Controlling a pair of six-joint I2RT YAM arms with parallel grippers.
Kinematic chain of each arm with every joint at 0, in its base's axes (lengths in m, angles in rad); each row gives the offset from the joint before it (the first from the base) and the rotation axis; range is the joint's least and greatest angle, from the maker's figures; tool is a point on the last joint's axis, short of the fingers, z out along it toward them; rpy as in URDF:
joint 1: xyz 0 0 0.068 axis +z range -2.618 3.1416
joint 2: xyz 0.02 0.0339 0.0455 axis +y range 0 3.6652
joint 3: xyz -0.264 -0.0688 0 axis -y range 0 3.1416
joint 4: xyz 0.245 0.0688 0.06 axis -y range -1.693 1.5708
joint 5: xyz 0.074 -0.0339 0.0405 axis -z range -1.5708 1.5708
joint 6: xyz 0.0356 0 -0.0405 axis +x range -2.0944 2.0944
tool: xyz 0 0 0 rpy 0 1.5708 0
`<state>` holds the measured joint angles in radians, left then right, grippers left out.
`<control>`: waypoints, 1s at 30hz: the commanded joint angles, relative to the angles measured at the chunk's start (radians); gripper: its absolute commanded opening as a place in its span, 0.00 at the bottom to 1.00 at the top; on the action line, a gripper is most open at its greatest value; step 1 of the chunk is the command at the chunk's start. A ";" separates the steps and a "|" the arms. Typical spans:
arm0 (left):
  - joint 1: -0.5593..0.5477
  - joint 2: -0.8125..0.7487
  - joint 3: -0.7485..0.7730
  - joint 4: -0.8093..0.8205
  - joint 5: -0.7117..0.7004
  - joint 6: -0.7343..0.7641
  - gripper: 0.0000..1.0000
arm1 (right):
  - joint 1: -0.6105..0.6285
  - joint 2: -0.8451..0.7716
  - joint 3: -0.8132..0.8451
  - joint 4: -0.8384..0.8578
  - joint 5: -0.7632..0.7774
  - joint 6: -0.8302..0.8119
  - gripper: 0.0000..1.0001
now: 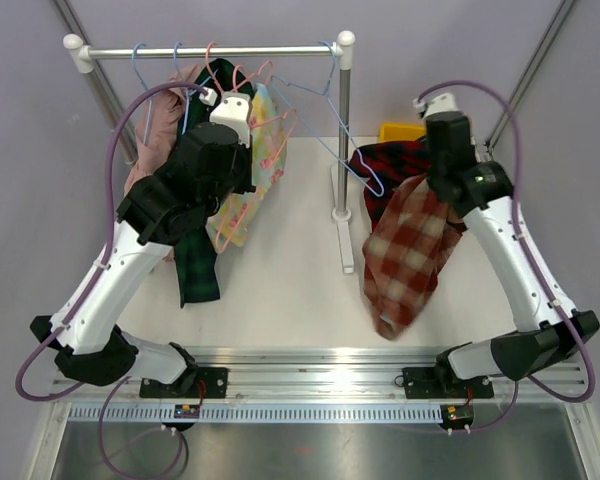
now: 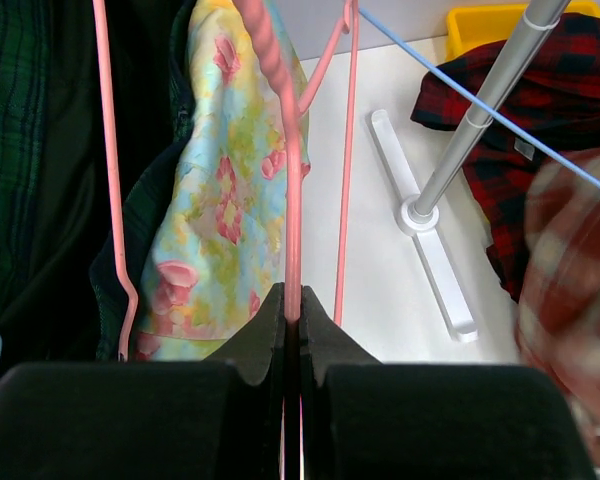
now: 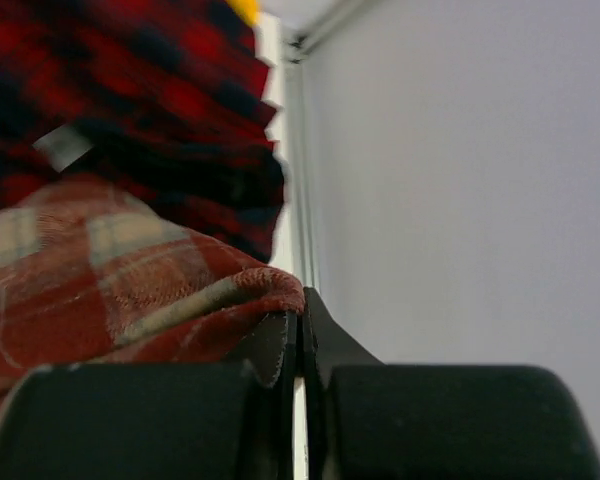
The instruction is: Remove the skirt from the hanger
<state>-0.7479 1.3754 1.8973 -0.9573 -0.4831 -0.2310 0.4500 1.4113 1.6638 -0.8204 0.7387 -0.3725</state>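
Note:
A red-and-cream plaid skirt (image 1: 410,250) hangs in the air at the right, over the table. My right gripper (image 3: 300,300) is shut on its top edge. A blue wire hanger (image 1: 325,110) slants down from the rail to the top of that skirt; I cannot tell whether they are still joined. At the left, my left gripper (image 2: 292,300) is shut on the bar of a pink hanger (image 2: 292,200) in front of a floral skirt (image 2: 220,210).
The rack's rail (image 1: 220,50) also holds a dark green plaid garment (image 1: 195,260) and a pink garment (image 1: 155,135). Its right post (image 1: 343,130) stands on a white foot (image 1: 344,240). A dark red plaid garment (image 1: 390,160) lies behind the hanging skirt, beside a yellow bin (image 1: 400,130).

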 commanded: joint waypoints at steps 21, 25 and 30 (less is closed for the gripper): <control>0.148 0.331 0.443 0.081 0.133 0.107 0.00 | -0.376 0.365 0.107 0.440 -0.372 0.458 0.98; 0.170 0.389 0.441 0.095 0.175 0.085 0.00 | -0.376 0.331 -0.025 0.437 -0.392 0.541 0.99; 0.176 0.338 0.237 0.186 0.193 0.045 0.00 | -0.376 0.207 -0.319 0.520 -0.452 0.606 1.00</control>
<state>-0.5812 1.7554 2.2082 -0.8574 -0.3290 -0.1642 0.0719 1.7695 1.4551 -0.4206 0.3347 0.1432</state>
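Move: The red-and-cream checked skirt, already gripped in the right hand, is bound for the red-black skirt, which lies about 16 cm ahead of that hand, 8 to its left and 33 below. The mostly covered yellow bin is centred some 24 cm ahead, 7 left. The left hand keeps the emptied pink hanger; the rail is about 20 cm ahead, 12 up, 4 right, the floral skirt 15 ahead and 12 below, 2 left, and the blue hanger 18 ahead, 22 right, level. The checked skirt is flung up and outward over the red-black one as the right hand rises about 14 cm, swings right and reaches forward; its fingers open wide, then it drops well below its start, easing back, rolled left side up some 35 degrees. The pink hanger, still pinched in the left hand, goes about 12 cm forward towards the rail, rising 5 and then dipping to set its hook over. ##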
